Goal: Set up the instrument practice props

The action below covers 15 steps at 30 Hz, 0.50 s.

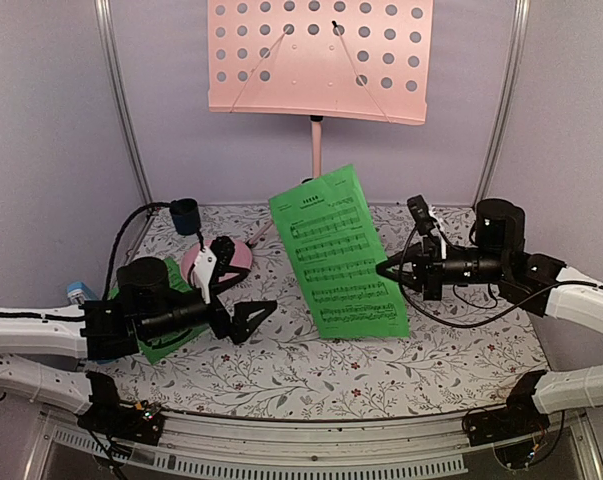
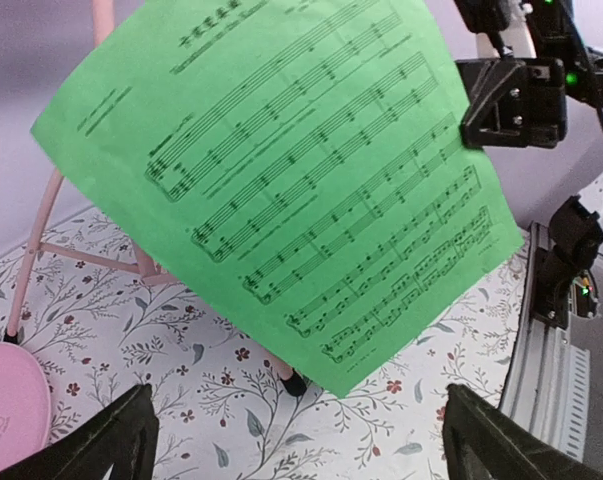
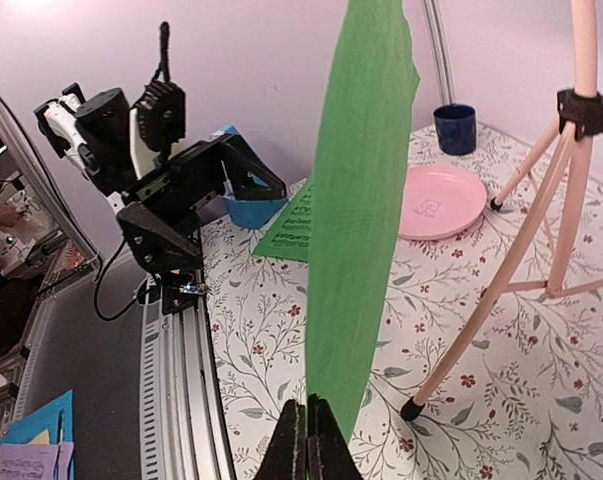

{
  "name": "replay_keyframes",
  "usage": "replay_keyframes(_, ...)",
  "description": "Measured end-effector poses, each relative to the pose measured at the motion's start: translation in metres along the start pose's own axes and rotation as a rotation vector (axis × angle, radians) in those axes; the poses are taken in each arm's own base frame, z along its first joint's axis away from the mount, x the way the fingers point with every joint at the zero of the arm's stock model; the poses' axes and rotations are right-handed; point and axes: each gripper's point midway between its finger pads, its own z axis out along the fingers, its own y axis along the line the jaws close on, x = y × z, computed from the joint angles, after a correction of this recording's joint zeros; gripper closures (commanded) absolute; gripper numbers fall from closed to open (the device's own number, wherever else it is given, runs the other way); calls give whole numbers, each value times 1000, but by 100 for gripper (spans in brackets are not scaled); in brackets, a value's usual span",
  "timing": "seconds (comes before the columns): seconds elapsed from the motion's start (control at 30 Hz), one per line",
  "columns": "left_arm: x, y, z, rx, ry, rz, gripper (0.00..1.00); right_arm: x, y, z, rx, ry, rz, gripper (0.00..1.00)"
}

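The pink music stand (image 1: 321,60) rises at the back, its perforated desk bare. A green sheet-music page (image 1: 336,250) hangs upright and tilted above the table's middle. My right gripper (image 1: 386,268) is shut on its right edge. In the right wrist view the page (image 3: 361,200) shows edge-on, rising from the closed right gripper (image 3: 311,440). My left gripper (image 1: 253,318) stands open just left of the page, apart from it. In the left wrist view that gripper (image 2: 301,450) has nothing between its fingers. A second green page (image 3: 293,225) lies flat under the left arm, beside the blue metronome (image 3: 246,205).
A round pink disc (image 1: 221,262) and a dark blue cup (image 1: 184,215) sit at the back left. The stand's tripod legs (image 3: 541,230) spread over the floral cloth behind the held page. Walls close in on both sides; a metal rail (image 1: 311,440) runs along the near edge.
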Motion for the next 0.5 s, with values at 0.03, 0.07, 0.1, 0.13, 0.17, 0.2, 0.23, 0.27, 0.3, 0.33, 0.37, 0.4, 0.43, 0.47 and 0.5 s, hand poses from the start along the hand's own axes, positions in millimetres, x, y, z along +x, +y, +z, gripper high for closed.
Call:
replay_keyframes(0.03, -1, 5, -5, 1, -18, -6, 1, -5, 5, -5, -6, -17, -37, 100)
replay_keyframes(0.07, -2, 10, -8, -2, -30, -11, 1, -9, 9, -8, -10, -29, -62, 100)
replay_keyframes(0.1, -2, 13, -10, 2, -38, -14, 1, -13, 13, -11, -18, -43, -88, 100)
replay_keyframes(0.13, -3, 14, -10, 6, -44, -16, 1, -16, 18, -15, -29, -56, -112, 100)
replay_keyframes(0.17, -5, 14, -11, 16, -52, -18, 1, -20, 23, -18, -41, -68, -133, 100)
replay_keyframes(0.2, -8, 12, -10, 33, -63, -18, 1, -23, 28, -21, -56, -81, -153, 100)
replay_keyframes(0.23, -10, 10, -10, 49, -72, -18, 1, -25, 31, -23, -66, -91, -167, 100)
replay_keyframes(0.27, -13, 7, -10, 66, -83, -17, 1, -28, 35, -25, -78, -101, -182, 100)
replay_keyframes(0.3, -15, 4, -9, 86, -94, -16, 1, -31, 40, -27, -92, -111, -197, 100)
replay_keyframes(0.33, -17, 1, -8, 104, -101, -16, 1, -33, 44, -29, -105, -122, -212, 100)
replay_keyframes(0.37, -19, -3, -7, 128, -111, -14, 1, -36, 48, -32, -119, -134, -227, 100)
replay_keyframes(0.4, -21, -7, -5, 150, -119, -13, 1, -38, 52, -34, -129, -144, -240, 100)
replay_keyframes(0.43, -24, -11, -4, 175, -129, -11, 2, -41, 57, -37, -145, -157, -256, 100)
replay_keyframes(0.47, -27, -14, -2, 194, -136, -11, 3, -43, 60, -39, -154, -168, -268, 100)
replay_keyframes(0.5, -31, -19, -1, 219, -146, -12, 4, -44, 64, -42, -165, -180, -282, 100)
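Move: The green sheet in the right gripper has its middle about 11 cm left of that hand, 2 cm ahead and 2 cm above; from the left hand it is roughly 18 cm right, 6 cm ahead and 6 cm up. From the right hand, the pink stand's perforated desk is some 27 cm ahead, 16 cm left and 34 cm higher. The pink plate is about 24 cm ahead, 17 cm left and 23 cm below the left hand. Keep the right gripper shut on the sheet's right edge and lift it about 7 cm while drawing it back 5 cm towards the base, rolling it some 20 degrees so the sheet's top tips back. Hold the left gripper wide open beside the sheet's left edge: ease it slightly right, then back left while raising it about 3 cm, swinging its fingers clockwise and a little upward. ##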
